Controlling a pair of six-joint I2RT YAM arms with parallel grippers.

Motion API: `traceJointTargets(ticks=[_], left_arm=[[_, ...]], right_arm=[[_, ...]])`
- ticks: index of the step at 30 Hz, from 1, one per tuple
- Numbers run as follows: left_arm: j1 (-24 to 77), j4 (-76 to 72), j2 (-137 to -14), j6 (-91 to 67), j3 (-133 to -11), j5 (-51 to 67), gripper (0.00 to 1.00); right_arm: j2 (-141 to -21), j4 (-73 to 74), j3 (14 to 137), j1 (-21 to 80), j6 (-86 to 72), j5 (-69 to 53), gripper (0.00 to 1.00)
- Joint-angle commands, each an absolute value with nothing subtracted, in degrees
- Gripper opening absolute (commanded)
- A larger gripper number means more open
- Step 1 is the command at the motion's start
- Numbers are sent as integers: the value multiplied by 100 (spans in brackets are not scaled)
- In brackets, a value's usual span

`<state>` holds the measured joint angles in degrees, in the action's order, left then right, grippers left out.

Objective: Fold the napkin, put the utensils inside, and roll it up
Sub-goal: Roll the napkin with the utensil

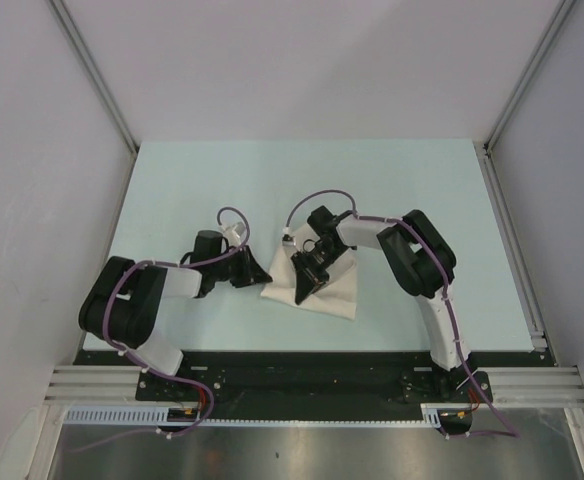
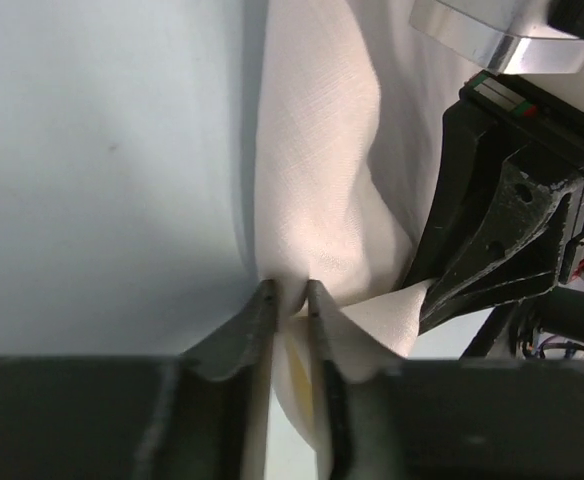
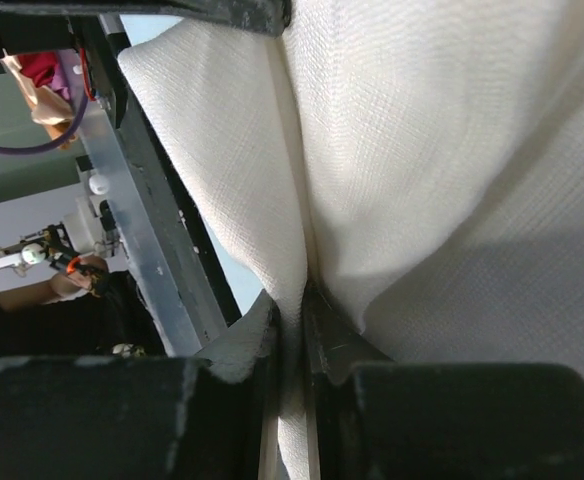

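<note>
The white napkin (image 1: 330,292) lies bunched at the table's middle, between both arms. My left gripper (image 1: 262,272) reaches its left edge from the left. In the left wrist view the left gripper (image 2: 290,297) is shut on a raised fold of the napkin (image 2: 322,150). My right gripper (image 1: 304,290) points down onto the cloth from the right. In the right wrist view the right gripper (image 3: 292,305) pinches a ridge of the napkin (image 3: 422,150), which hangs in folds on both sides. A yellow piece of a utensil shows inside the napkin's fold.
The pale green table top (image 1: 272,180) is walled in white on three sides. A black and aluminium rail (image 1: 312,385) runs along the near edge. The right gripper's black body (image 2: 512,220) stands close beside the left fingers.
</note>
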<state>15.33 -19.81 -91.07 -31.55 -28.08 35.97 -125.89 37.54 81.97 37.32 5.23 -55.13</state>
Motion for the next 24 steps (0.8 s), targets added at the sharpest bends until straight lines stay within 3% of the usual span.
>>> traceJointTargets(ticks=[1, 2, 3, 12, 15, 20, 22, 24], left_arm=[[1714, -1846, -9194, -3191, -2795, 4008, 11], [1714, -1802, -9185, -3164, -2804, 3973, 2], [1714, -1758, -9176, -3147, -2821, 3955, 0], [1696, -1538, -9264, -3190, -2900, 3727, 0], [1696, -1529, -9308, -3234, -2918, 3692, 0], [1687, -1538, -9369, -3287, -2944, 3630, 0], [1687, -1547, -9369, -3305, -2944, 3595, 0], [1687, -1538, -9387, -3296, -2962, 3595, 0]], right_arm=[[-12815, 3823, 8358, 3648, 625, -5449, 13], [-12814, 3815, 8393, 3587, 615, -5441, 13], [-12788, 3814, 8446, 3560, 598, -5440, 15], [-12078, 3525, 8754, 3147, 150, -5511, 46], [-11456, 3331, 8579, 3155, 35, -5125, 52], [-9987, 2507, 7238, 3549, 105, -3598, 57], [-9170, 1894, 6691, 4100, 220, -2413, 57], [-8460, 1435, 5777, 4820, 394, -1073, 65]])
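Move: The napkin's left corner is already between the left hand's still-open fingertips, and the napkin's middle lies about 10 cm to that hand's right and 3 cm ahead. The right hand still pinches the napkin's near fold between its fingertips; the napkin's middle is some 7 cm ahead and 4 cm to its right, its near right corner about 11 cm right and 3 cm back. The left fingers close on the napkin's corner; the right opens, releasing the fold, and rises about 9 cm, forward 5. ##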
